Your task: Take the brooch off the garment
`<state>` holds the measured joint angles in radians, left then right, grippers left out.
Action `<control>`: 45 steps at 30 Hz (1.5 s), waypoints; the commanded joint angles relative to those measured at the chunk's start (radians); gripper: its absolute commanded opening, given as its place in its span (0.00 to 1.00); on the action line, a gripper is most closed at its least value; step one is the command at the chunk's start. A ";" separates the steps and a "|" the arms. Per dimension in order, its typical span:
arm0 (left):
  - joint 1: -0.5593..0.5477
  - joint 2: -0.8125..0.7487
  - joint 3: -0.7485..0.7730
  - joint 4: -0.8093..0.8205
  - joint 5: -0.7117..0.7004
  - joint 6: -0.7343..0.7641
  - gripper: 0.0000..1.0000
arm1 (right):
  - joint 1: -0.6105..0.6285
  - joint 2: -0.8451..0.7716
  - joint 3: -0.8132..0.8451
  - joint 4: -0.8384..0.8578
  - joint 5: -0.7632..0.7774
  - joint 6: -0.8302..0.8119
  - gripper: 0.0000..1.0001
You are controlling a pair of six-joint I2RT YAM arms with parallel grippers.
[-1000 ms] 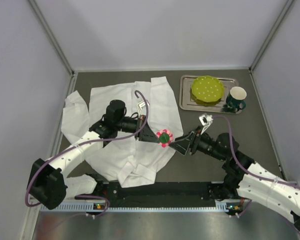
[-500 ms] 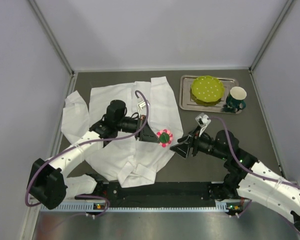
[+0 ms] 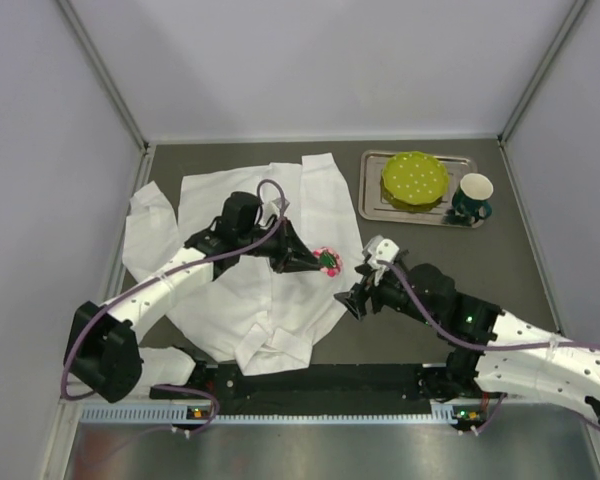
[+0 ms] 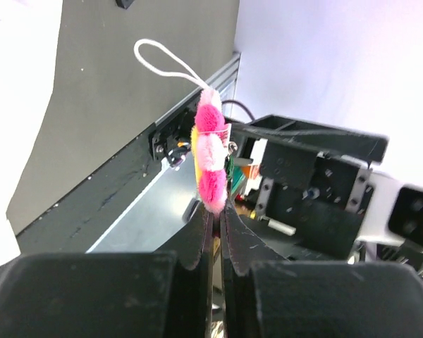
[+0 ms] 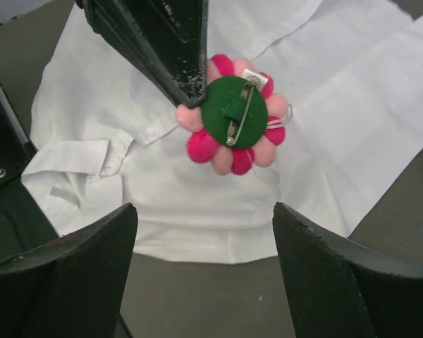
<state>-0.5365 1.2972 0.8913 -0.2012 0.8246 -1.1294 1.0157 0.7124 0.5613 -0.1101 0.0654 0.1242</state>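
Note:
The brooch (image 3: 327, 259), pink and red petals, is pinched at its edge by my left gripper (image 3: 315, 262), which is shut on it. The left wrist view shows the brooch (image 4: 210, 158) edge-on, standing up from the left gripper (image 4: 218, 204), with a white thread loop at its top. Its green back and metal pin face the right wrist view, where the brooch (image 5: 234, 116) hangs in front of the garment (image 5: 338, 105). The white garment (image 3: 320, 190) lies spread on the table. My right gripper (image 3: 352, 300) is open just right of the brooch, the right gripper (image 5: 204, 211) holding nothing.
A metal tray (image 3: 375, 205) at the back right carries a green dotted plate (image 3: 415, 178), with a teal mug (image 3: 472, 197) at its right end. A black rail (image 3: 320, 380) runs along the near edge between the arm bases. Grey walls enclose the table.
My left arm has turned and carried the brooch away from the near edge. The right gripper has turned in place beside the brooch and opened a little wider.

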 commanded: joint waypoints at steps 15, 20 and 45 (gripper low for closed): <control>0.007 -0.124 0.189 -0.500 -0.334 -0.245 0.00 | 0.164 0.195 -0.044 0.523 0.113 -0.449 0.64; 0.009 -0.122 0.184 -0.532 -0.338 -0.260 0.00 | 0.162 0.234 -0.044 0.599 0.111 -0.426 0.58; 0.006 -0.131 0.150 -0.514 -0.347 -0.328 0.00 | 0.162 0.453 0.046 0.673 0.102 -0.426 0.36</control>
<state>-0.5316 1.1858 1.0481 -0.7254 0.4782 -1.4315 1.1690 1.1511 0.5655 0.5026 0.1490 -0.2943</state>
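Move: Held by the left fingertips, the brooch has its middle about 3 cm to the left hand's right and 1 cm below its hand point. From the open, empty right hand the brooch lies some 5 cm ahead and 6 cm to the left, about level. On the table some 18 cm below the right hand, the garment's middle is roughly 11 cm ahead and 23 cm left, and the black frame about 10 cm ahead and 10 cm right. Following the brooch leftward, the right hand travels about 9 cm left and slightly forward, rolls some 25 degrees and narrows its fingers to about half their gap, one to either side of the brooch's rim. The left hand keeps its pinch, bobs up briefly and draws about 4 cm left, turning counter-clockwise and tipping its fingers down, then holds still. ##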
